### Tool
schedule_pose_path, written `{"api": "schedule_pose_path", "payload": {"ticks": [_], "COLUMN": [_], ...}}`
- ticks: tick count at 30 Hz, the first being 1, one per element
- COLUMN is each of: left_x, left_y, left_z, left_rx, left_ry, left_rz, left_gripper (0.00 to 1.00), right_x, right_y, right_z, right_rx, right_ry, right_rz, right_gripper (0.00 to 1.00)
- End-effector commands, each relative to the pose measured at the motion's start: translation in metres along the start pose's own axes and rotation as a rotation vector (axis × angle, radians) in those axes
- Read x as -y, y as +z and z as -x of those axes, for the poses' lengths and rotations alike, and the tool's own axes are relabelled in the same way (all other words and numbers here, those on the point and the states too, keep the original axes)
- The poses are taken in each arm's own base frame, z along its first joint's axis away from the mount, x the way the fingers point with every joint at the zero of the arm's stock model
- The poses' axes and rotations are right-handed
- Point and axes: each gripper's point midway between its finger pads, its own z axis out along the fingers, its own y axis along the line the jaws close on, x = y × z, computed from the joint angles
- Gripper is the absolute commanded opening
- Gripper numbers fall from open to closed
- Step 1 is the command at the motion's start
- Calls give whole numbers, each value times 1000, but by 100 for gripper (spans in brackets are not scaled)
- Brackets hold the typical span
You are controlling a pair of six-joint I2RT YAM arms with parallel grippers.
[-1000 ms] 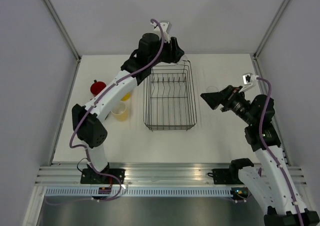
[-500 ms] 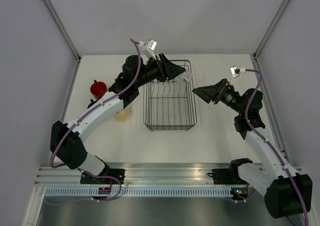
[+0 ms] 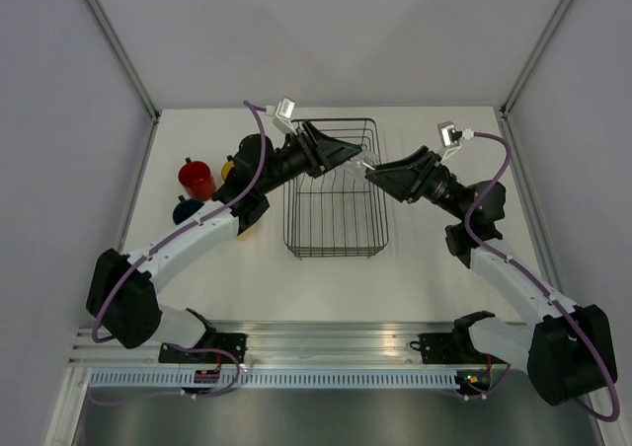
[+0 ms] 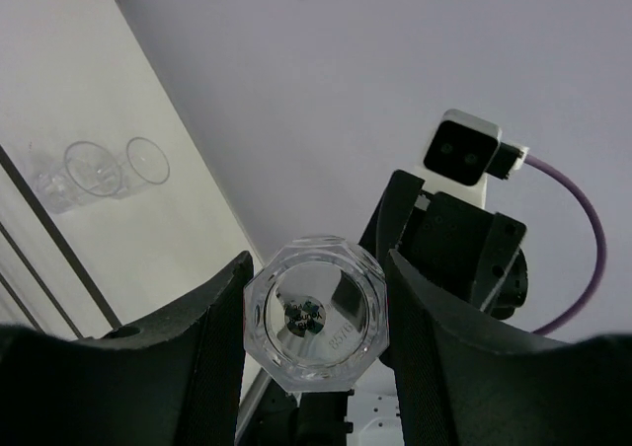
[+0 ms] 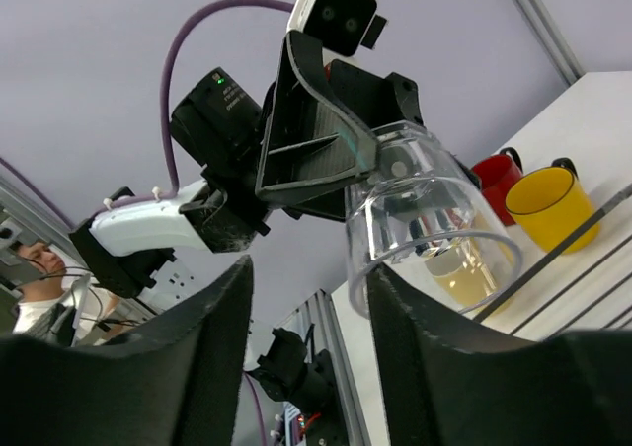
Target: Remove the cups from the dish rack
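Observation:
A clear glass tumbler (image 4: pixel 316 308) is held sideways in the air, with my left gripper (image 4: pixel 316 316) shut on its base end above the dish rack (image 3: pixel 336 252). In the top view the tumbler (image 3: pixel 367 165) hangs between the two grippers. My right gripper (image 5: pixel 308 278) faces the tumbler's open rim (image 5: pixel 434 239). It is open, and the rim's near edge sits right at one finger (image 5: pixel 415 357). Red (image 3: pixel 197 180), orange-yellow (image 3: pixel 229 170) and dark blue (image 3: pixel 185 210) mugs stand on the table left of the rack.
Two more clear tumblers (image 4: pixel 94 167) stand on the table to the right of the rack. The wire rack looks bare inside apart from its tines. A pale cream-yellow mug (image 5: pixel 464 268) shows through the held glass. Frame posts stand at the table's back corners.
My left arm carried the tumbler from the rack's far end towards its middle. My right arm swung left to meet it, and its jaws narrowed.

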Motion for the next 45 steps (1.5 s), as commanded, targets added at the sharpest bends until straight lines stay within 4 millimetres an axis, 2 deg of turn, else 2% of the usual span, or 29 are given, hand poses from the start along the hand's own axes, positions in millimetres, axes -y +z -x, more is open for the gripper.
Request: {"api": "schedule_pose_path", "payload": {"ticks": [1, 2, 3, 4, 5, 11, 13, 16, 18, 19, 20, 22, 23, 24, 26, 28, 29, 30, 31, 33, 35, 36, 38, 39, 40, 41, 42, 45], "left_x": [47, 46, 48, 49, 46, 47, 47, 46, 45, 46, 44, 44, 40, 38, 31, 25, 15, 8, 0, -17, -26, -26, -24, -21, -17, -18, -18, -16], "left_y": [-16, -19, -21, -22, -24, -24, -25, -26, -26, -27, -27, -29, -29, -30, -31, -33, -36, -38, -41, -52, -61, -67, -73, -78, -80, -83, -86, -103], "left_z": [12, 11, 10, 9, 9, 3, 2, 2, 2, 2, 2, 2, 3, 3, 5, 8, 12, 16, 26, 32, 38, 39, 40, 41, 39, 39, 37, 35], "left_rx": [55, 62, 66, 73, 86, 87, 89, 94, 95, 96, 100, 106, 111, 114, 128, 146, 169, 187, 236, 256, 287, 286, 277, 265, 232, 208, 181, 114], "left_ry": [-36, -43, -49, -52, -57, -72, -73, -74, -73, -73, -73, -69, -69, -64, -57, -21, -13, 29, 48, 98, 128, 162, 202, 248, 272, 321, 343, 406], "left_rz": [-141, -139, -144, -144, -133, -139, -138, -134, -132, -133, -128, -125, -106, -92, -49, -12, 45, 81, 135, 234, 296, 312, 325, 331, 339, 356, 374, 439], "left_gripper": [2, 2, 2, 2, 2, 2, 2, 2, 2, 6, 22, 41, 53, 96, 100, 100, 100, 100, 100, 100, 100, 100, 100, 100, 100, 100, 100, 100], "right_x": [-25, -25, -23, -30, -27, -33, -32, -30, -32, -29, -30, -27, -29, -27, -22, -1, 0, 26, 32, 60, 68, 82, 96, 100, 113, 115, 121, 140], "right_y": [4, 5, 6, 6, 8, 18, 19, 19, 18, 18, 17, 17, 16, 16, 15, 13, 10, 4, -2, -21, -32, -48, -63, -76, -89, -95, -107, -138], "right_z": [16, 16, 15, 17, 15, 10, 9, 8, 8, 7, 8, 7, 8, 9, 7, 2, 3, 4, 8, 16, 29, 29, 35, 39, 47, 57, 55, 71], "right_rx": [73, 74, 71, 80, 72, 46, 40, 36, 36, 33, 36, 32, 37, 36, 23, -14, -22, -42, -42, -53, -65, -84, -110, -132, -127, -124, -153, -148], "right_ry": [-46, -34, -10, -22, -8, 6, 0, -6, -24, -20, -38, -36, -47, -71, -83, -127, -155, -203, -231, -261, -345, -342, -375, -374, -391, -413, -409, -401], "right_rz": [124, 129, 134, 167, 170, 190, 179, 160, 159, 145, 144, 120, 114, 103, 62, -46, -88, -236, -305, -533, -643, -754, -877, -967, -1074, -1128, -1190, -1350], "right_gripper": [52, 50, 40, 35, 31, 28, 23, 6, 1, 1, 0, 1, 0, 1, 1, 1, 1, 0, 1, 0, 0, 0, 1, 1, 1, 0, 0, 0]}}
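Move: The clear glass is already up in the left gripper, held near its base, its middle about 3 cm to that hand's right and 1 cm ahead, mouth towards the right hand. From the right hand that glass is roughly 4 cm ahead, 3 cm left and a touch higher. The rack's middle is some 14 cm ahead of the right hand, 9 cm left and 28 cm below; two standing glasses are about 16 cm ahead and 30 cm below, the near glass 14 cm right and the far glass 21 cm right. The right hand stays close to the glass's mouth and closes from a half-open gap to nearly shut, pinching the glass's wall, while the left hand eases back some 2.5 cm, waits, then opens wide and lets go, drawing off leftward about 8 cm with a roll and a counter-clockwise turn. The right hand keeps its pinch and carries the glass off to the right, forward and down towards the standing glasses, around 12 cm sideways and 9 cm forward, swinging its fingers roughly 45 degrees clockwise from leftward to forward and rolling as far. ##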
